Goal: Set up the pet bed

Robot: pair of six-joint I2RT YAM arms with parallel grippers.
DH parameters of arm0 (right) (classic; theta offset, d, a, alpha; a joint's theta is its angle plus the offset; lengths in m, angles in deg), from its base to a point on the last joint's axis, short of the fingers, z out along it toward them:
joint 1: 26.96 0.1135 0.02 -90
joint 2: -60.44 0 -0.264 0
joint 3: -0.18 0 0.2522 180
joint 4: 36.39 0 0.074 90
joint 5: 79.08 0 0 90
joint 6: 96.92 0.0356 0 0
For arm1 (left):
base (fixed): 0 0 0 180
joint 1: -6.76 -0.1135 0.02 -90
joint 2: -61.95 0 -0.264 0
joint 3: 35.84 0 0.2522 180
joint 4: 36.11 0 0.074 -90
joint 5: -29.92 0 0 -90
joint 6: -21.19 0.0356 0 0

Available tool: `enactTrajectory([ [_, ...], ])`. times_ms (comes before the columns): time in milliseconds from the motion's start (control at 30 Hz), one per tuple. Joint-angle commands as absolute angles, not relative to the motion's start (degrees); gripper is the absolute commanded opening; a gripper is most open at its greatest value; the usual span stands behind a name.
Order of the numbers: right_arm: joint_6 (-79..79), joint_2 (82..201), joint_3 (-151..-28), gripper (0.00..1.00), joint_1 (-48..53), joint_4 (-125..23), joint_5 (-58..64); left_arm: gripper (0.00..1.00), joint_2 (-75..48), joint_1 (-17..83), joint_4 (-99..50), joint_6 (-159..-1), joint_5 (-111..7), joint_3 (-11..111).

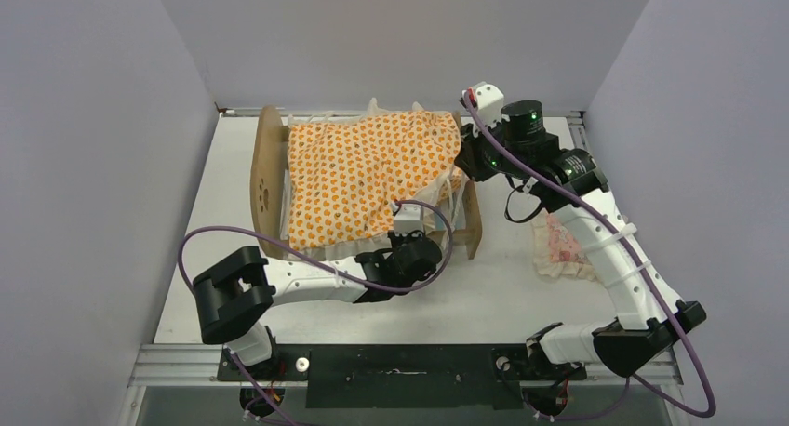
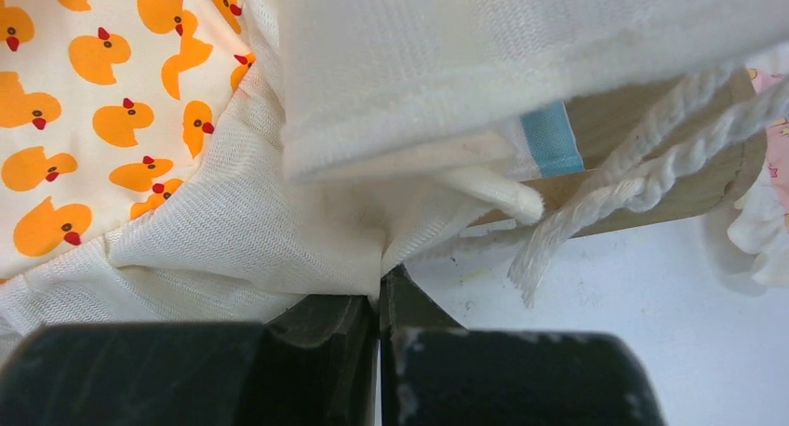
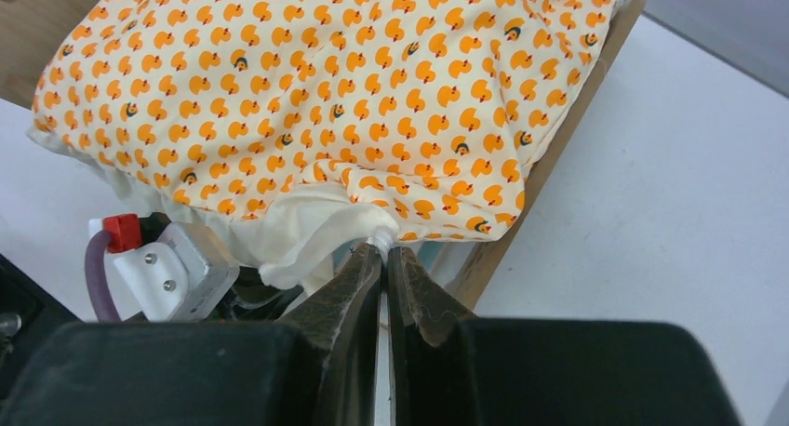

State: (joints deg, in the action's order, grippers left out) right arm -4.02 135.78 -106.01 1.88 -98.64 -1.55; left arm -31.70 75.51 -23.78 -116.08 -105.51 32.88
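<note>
The pet bed (image 1: 265,152) stands mid-table, its arched plywood headboard to the left and its footboard (image 1: 472,223) to the right. An orange duck-print mattress (image 1: 363,175) is draped over it, rumpled. My left gripper (image 1: 407,243) is at the mattress's near right corner, shut on its white underside cloth (image 2: 279,249), with the jaw tips (image 2: 380,282) pinched together. My right gripper (image 1: 462,153) is at the right side, shut on the mattress edge (image 3: 385,249). The bed's wooden rail (image 2: 651,119) and a blue stripe (image 2: 551,138) show beneath the cloth.
A small pink frilled pillow (image 1: 564,249) lies on the table right of the bed, under the right arm. White rope ties (image 2: 642,170) hang off the bed rail. Grey walls enclose the table on the left, back and right.
</note>
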Motion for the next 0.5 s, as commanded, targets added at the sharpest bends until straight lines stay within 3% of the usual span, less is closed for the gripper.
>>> enactTrajectory([
  [0,-12.0,137.2,-109.6,0.07,1.8,-97.5,0.5,0.03,-29.2,74.4,-25.8,-113.5,-106.5,35.8],
  [167,-11.4,138.4,-107.8,0.06,1.8,-99.2,-2.7,0.37,-26.1,74.4,-28.9,-110.7,-102.6,34.4],
  [233,-10.0,137.7,-105.2,0.05,1.8,-99.6,-5.3,0.46,-23.5,74.3,-31.3,-109.2,-101.4,33.5],
  [333,-7.2,135.8,-100.9,0.05,1.7,-98.6,-7.3,0.53,-21.1,73.2,-35.5,-108.0,-98.8,32.2],
  [467,-4.2,132.6,-97.1,0.05,1.7,-95.8,-10.4,0.55,-22.0,70.6,-39.0,-108.6,-94.1,33.2],
])
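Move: The cream flap, its cord held up by the right hand, hangs about 4 cm ahead of the left hand, 3 cm to its right and 8 cm above. From the left hand, the bed's near right corner is about 13 cm right, 2 cm ahead and 6 cm below; the duck-print bedding's middle is 14 cm ahead, 10 cm left, 2 cm below. From the right hand, the flap is roughly 2 cm back, 3 cm left and 13 cm below. The lower cream hem is let go as the left fingers open to about half, then the left hand rises some 7 cm towards the hanging flap, tilting about 10 degrees. The cord stays pinched in the right fingers, which edge forward about 1 cm, then lower it some 5 cm and ease back about 2 cm towards the left hand. ##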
